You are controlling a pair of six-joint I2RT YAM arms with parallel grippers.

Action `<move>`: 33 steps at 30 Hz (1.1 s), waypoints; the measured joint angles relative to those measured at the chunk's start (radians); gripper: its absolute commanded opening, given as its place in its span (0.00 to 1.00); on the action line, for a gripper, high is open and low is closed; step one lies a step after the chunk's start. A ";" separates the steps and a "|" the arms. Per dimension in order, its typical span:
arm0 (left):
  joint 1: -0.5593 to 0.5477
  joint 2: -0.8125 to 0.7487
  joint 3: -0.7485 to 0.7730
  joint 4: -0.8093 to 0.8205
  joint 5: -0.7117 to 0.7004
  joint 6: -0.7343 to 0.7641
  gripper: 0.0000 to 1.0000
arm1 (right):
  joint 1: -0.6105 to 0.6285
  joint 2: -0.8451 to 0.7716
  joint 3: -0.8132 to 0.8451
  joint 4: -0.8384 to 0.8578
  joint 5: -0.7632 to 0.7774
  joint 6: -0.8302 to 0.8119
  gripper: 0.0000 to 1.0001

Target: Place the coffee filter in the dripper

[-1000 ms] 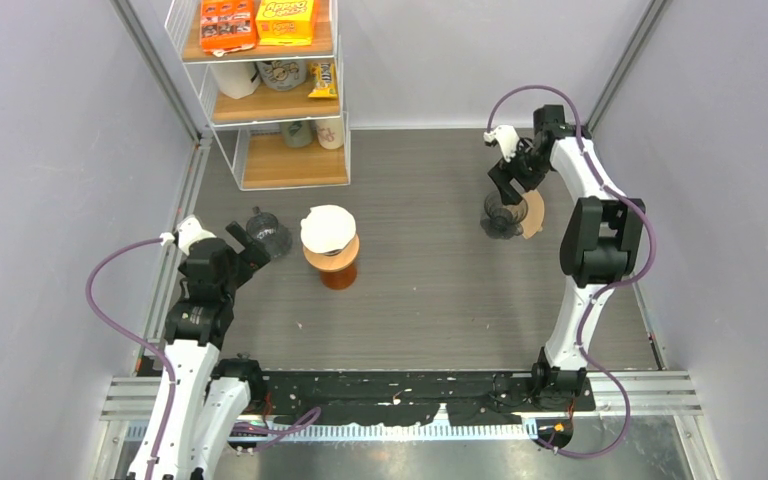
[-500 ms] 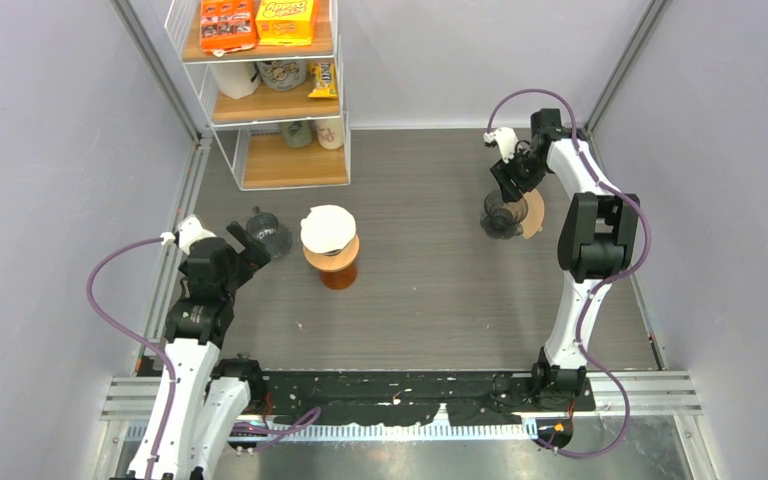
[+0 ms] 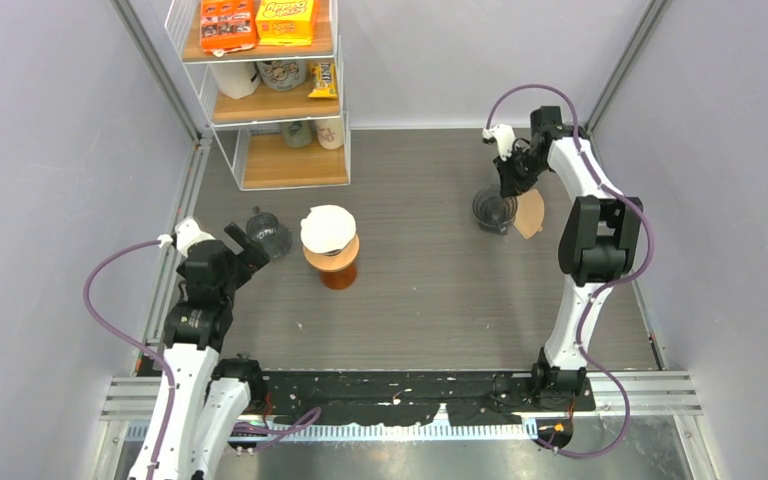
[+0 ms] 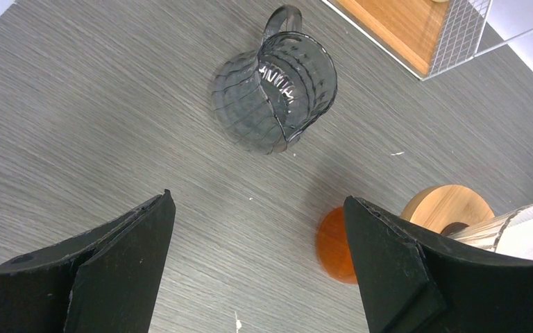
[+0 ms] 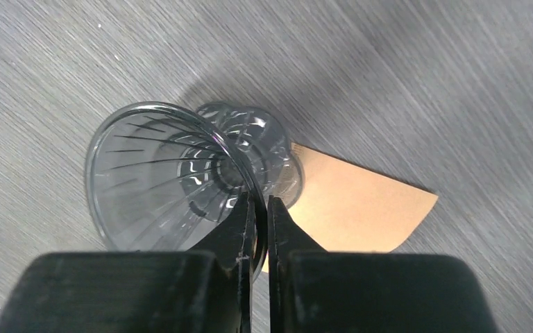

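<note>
A clear ribbed glass dripper (image 3: 491, 210) stands at the back right of the table, its mouth tilted toward the wrist camera (image 5: 170, 182). My right gripper (image 3: 509, 188) is shut on the dripper's near rim, which sits pinched between the two fingers (image 5: 259, 202). A brown paper coffee filter (image 3: 531, 214) lies flat on the table just right of the dripper, partly under its base (image 5: 361, 207). My left gripper (image 3: 244, 241) stands open over bare table (image 4: 257, 202), holding nothing.
A ribbed glass jug with a handle (image 3: 269, 234) (image 4: 275, 90) lies ahead of the left gripper. An orange carafe with a wooden collar (image 3: 333, 262) (image 4: 447, 207) carries a white filter (image 3: 327, 227). A wire shelf rack (image 3: 272, 92) fills the back left corner.
The right gripper has closed on the dripper's rim, and the dripper has shifted slightly left and back and tipped. The left arm has not moved.
</note>
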 measured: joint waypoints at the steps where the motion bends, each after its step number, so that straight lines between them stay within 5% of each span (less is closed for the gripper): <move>1: 0.000 -0.005 0.000 -0.002 -0.002 0.000 0.99 | 0.001 -0.013 0.000 -0.006 -0.008 0.002 0.05; 8: 0.000 -0.047 0.011 -0.056 -0.012 -0.011 0.99 | 0.010 -0.138 -0.159 0.148 0.025 0.172 0.05; 16: 0.000 -0.113 0.130 -0.130 -0.007 -0.023 0.99 | 0.015 -0.514 -0.559 0.466 0.092 0.744 0.05; 25: -0.016 -0.172 0.199 -0.088 0.189 -0.001 0.99 | 0.098 -0.808 -0.808 0.488 0.301 1.254 0.05; 33: -0.350 -0.133 0.253 0.007 0.310 0.135 0.99 | 0.150 -1.018 -0.920 0.415 0.398 1.408 0.05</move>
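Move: My right hand, already shut on the footed glass's rim, has the filter-topped dripper roughly 40 cm to its left, 18 cm back and 5 cm higher; the brown filters lie about 7 cm to its right, 1 cm back, 9 cm below. The glass is some 18 cm ahead of my open left hand, 56 cm to its right and 13 cm lower; the dripper is 18 cm to this hand's right and 2 cm ahead, the mug 10 cm ahead, 3 cm right and 13 cm lower. Keeping the rim pinched, I lift the glass clear of the table beside the brown filters and draw it back about 15 cm, nearer the dripper, rising some 8 cm and swinging my right wrist clockwise about 65 degrees with a tilt. My left hand, fingers wide open, climbs first, then sweeps about 12 cm right towards the glass, turning clockwise and tipping up, touching nothing. ##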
